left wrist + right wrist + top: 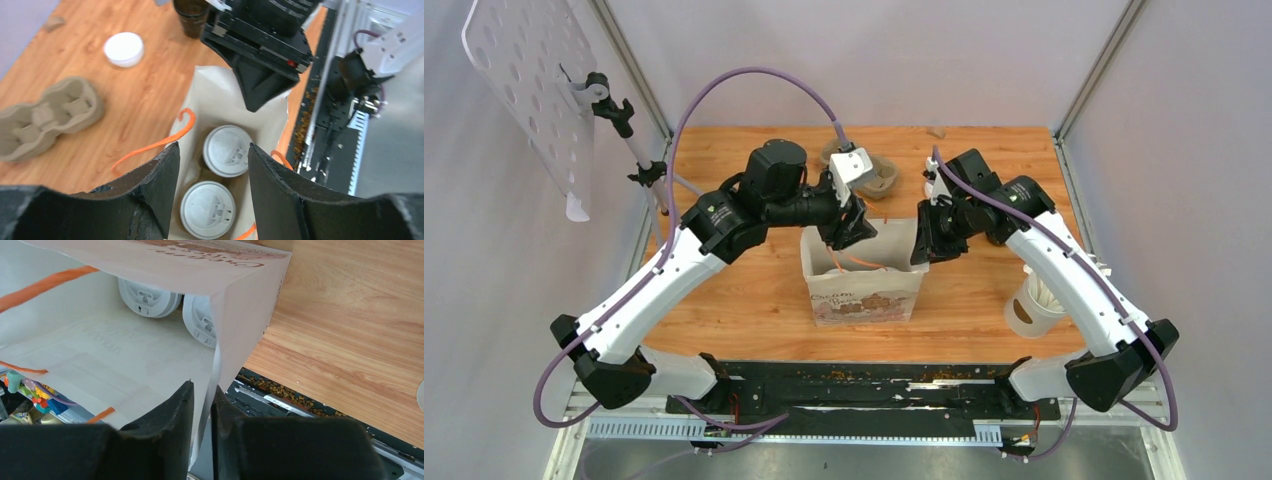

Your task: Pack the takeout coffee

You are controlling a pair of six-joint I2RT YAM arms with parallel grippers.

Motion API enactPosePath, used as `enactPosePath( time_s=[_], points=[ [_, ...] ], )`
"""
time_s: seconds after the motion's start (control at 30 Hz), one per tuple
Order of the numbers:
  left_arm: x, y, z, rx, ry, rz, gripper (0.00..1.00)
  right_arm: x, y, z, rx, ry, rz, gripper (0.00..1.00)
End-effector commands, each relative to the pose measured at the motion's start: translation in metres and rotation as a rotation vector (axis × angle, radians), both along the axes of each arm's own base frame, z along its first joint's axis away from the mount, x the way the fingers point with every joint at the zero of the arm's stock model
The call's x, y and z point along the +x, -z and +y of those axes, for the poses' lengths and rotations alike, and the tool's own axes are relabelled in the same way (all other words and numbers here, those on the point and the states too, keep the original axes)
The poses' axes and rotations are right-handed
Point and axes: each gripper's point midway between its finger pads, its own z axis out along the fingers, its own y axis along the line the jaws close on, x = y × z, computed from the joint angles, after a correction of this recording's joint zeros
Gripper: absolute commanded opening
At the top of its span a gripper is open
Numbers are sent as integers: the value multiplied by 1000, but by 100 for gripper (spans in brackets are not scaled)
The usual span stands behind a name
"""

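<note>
Two takeout coffee cups with white lids point(227, 150) point(207, 209) stand side by side at the bottom of a white paper bag point(864, 292) with orange handles. The same lids point(149, 297) point(200, 322) show in the right wrist view. My left gripper point(212, 157) hangs open over the bag's mouth, directly above the cups and holding nothing. My right gripper point(202, 390) straddles the bag's right wall point(227, 325) at its top edge. Its fingers stand a narrow gap apart with the paper between them. From above, the left gripper point(849, 230) and right gripper point(927, 245) flank the bag's opening.
A grey-brown pulp tray point(45, 115), a loose white lid point(124, 48) and an uncovered dark cup point(191, 17) lie on the wooden table behind the bag. A white holder of sticks point(1032, 305) stands at the right. Brown crumbs litter the black rail point(864, 375) at the near edge.
</note>
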Motion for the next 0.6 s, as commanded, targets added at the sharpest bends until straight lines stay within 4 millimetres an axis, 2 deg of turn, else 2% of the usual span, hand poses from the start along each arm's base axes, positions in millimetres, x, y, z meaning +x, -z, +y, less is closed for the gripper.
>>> enactPosePath(
  time_s=[0.0, 0.07, 0.17, 0.27, 0.37, 0.4, 0.47, 0.57],
  points=[
    [25, -27, 23, 10, -179, -114, 62, 16, -24, 2, 23, 33, -78, 24],
    [43, -30, 39, 48, -313, -132, 64, 21, -35, 3, 31, 38, -110, 29],
    [58, -47, 65, 121, -472, -153, 67, 26, -54, 3, 38, 43, -145, 40],
    [63, -66, 84, 133, -568, -172, 79, 29, -72, -1, 46, 53, -203, 48],
    [65, -77, 101, 117, -651, -196, 85, 32, -86, -8, 32, 70, -255, 54],
    [66, -77, 108, 122, -681, -204, 87, 33, -88, -14, 13, 87, -275, 59],
    [66, -72, 121, 149, -730, -220, 99, 35, -90, -31, -50, 129, -320, 67],
    [65, -57, 142, 210, -804, -226, 100, 38, -89, -70, -190, 220, -403, 75]
  ],
)
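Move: The upright paper bag holding the two lidded coffees has its middle about 20 cm below the left hand, some 2 cm ahead and 2 cm right. The grey cup tray is about 32 cm ahead of that hand, on the table. From the right hand, at the bag's right rim, the bag's middle is 11 cm left, 3 cm ahead and 12 cm down; the straw holder stands 25 cm right and level with it, the dark cup 21 cm right and 20 cm ahead. Swinging left, and also up and forward, the empty left hand clears the bag's mouth by about 10 cm sideways, turning counter-clockwise some 35 degrees while its half-open fingers spread wide. The right hand opens well apart, comes free of the bag's right rim and rises about 7 cm, easing forward as its fingers tip up outward. ##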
